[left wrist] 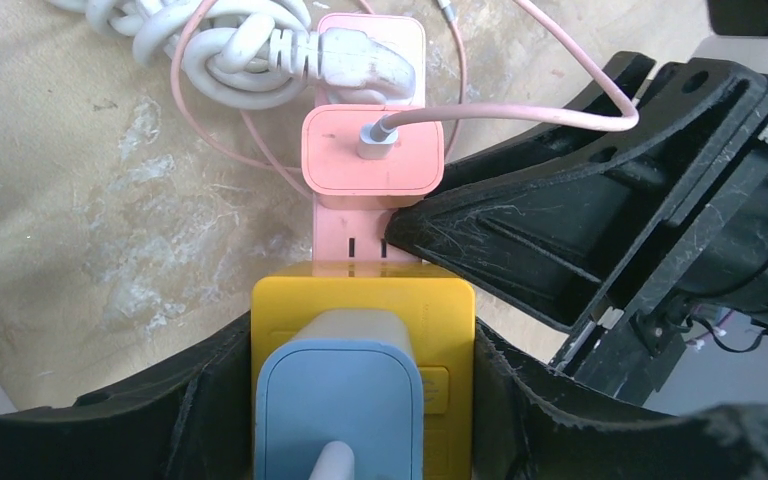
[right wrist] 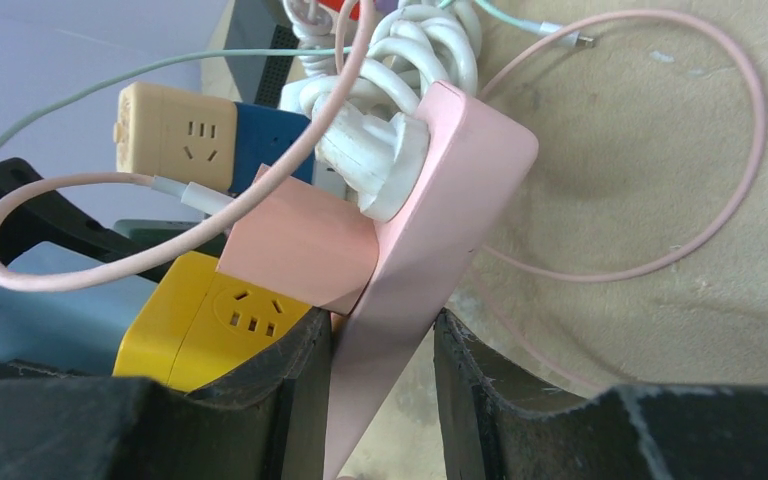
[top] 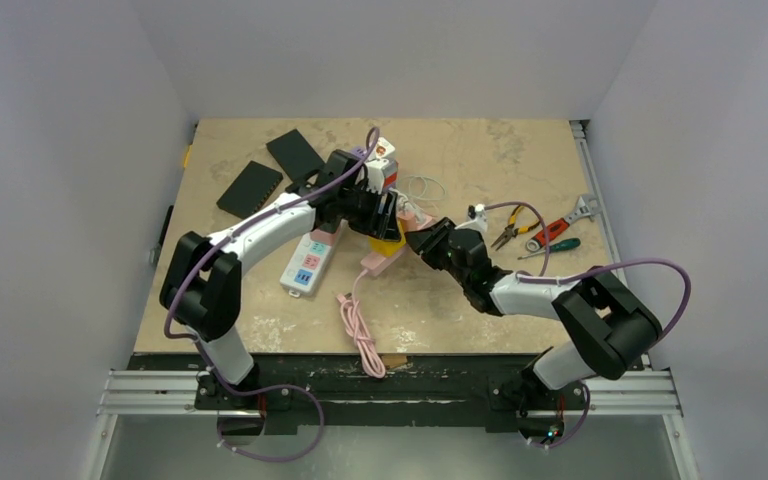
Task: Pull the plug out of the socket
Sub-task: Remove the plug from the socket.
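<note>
The plug is a yellow cube [left wrist: 360, 300] with a blue adapter [left wrist: 340, 410] on top. It sits against the near end of the socket, a pink power strip [left wrist: 365, 245]. My left gripper [left wrist: 362, 370] is shut on the yellow cube, one finger on each side. My right gripper [right wrist: 380, 370] is shut on the edge of the pink strip [right wrist: 440, 230], which stands tilted off the table. The yellow cube [right wrist: 210, 320] lies just left of its fingers. A pink adapter [right wrist: 300, 245] and a white plug [right wrist: 375, 160] are also in the strip. In the top view both grippers [top: 385, 235] [top: 422, 238] meet at mid-table.
A white power strip [top: 305, 262] lies left of the grippers, with two black panels [top: 250, 187] behind it. Pliers [top: 510, 230], a screwdriver [top: 555, 235] and a wrench [top: 580, 210] lie to the right. A pink cable [top: 360, 325] trails toward the near edge. A coiled white cord [left wrist: 210, 50] lies beyond the strip.
</note>
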`<state>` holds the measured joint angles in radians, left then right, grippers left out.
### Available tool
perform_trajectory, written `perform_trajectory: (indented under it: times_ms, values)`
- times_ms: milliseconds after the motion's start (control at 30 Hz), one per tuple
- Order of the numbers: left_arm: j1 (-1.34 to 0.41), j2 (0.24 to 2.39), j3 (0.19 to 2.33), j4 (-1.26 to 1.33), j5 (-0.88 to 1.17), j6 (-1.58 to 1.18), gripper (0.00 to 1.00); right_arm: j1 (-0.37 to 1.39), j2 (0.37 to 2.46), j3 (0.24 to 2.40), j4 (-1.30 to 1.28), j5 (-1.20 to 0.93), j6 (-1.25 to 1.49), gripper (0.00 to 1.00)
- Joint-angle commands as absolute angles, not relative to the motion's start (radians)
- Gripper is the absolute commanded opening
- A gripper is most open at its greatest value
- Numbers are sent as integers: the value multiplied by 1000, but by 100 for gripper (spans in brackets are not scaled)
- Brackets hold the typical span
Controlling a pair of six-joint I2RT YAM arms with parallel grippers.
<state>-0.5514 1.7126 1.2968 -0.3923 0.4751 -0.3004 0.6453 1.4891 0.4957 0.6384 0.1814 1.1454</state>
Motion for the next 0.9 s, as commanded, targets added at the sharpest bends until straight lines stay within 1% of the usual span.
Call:
perform_trajectory:
  times_ms: [0,233,333,400,433,467,500,567,633,667,733,867]
  values:
    - [-584,1674,1467,-307,548,-358,0,682,1525,492,333,329,940,0]
    - [-586,1691,1493,-339,543,-324,0,690,1516,493,316,347,934,0]
    - [-586,1683,1449,-334,551,-322,0,692,1519,494,322,340,939,0]
    - [-586,1662,1393,-303,553,-325,0,689,1506,488,347,278,957,0]
    - [-585,1650,1369,-291,552,-327,0,685,1485,476,366,250,963,7]
    - [-582,1643,1355,-286,552,-329,0,684,1454,456,395,218,962,23]
    - [-582,1641,1349,-288,553,-329,0,684,1420,444,414,199,962,37]
    - [-580,1638,1355,-290,555,-331,0,683,1338,423,414,164,953,55]
    - [-578,1637,1368,-293,550,-331,0,684,1248,396,403,164,947,76]
    - [-577,1638,1374,-295,547,-329,0,685,1206,383,395,158,939,82]
    - [-577,1640,1383,-295,538,-331,0,684,1125,356,374,147,949,89]
    - [-577,1638,1372,-270,508,-364,0,731,1001,321,355,148,970,95]
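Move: My left hand already has the yellow plug between its fingers, with the pink power strip about 4 cm below that hand and 2 cm to its right. My right hand grips this strip's edge: the strip's middle is roughly 2 cm back and 2 cm left. From my right hand, the yellow plug stands some 4 cm left, 2 cm back and 3 cm up; the coral charger is 2 cm ahead, 1 cm left and 2 cm up. I roll my right hand nearly 10 degrees, left side down, with the strip still pinched at first, then open those fingers wide, let go of the strip and draw back about 6 cm and some 3 cm to the right, rising slightly at the end. My left hand keeps its hold on the yellow plug, dipping about a centimetre and coming back up. ##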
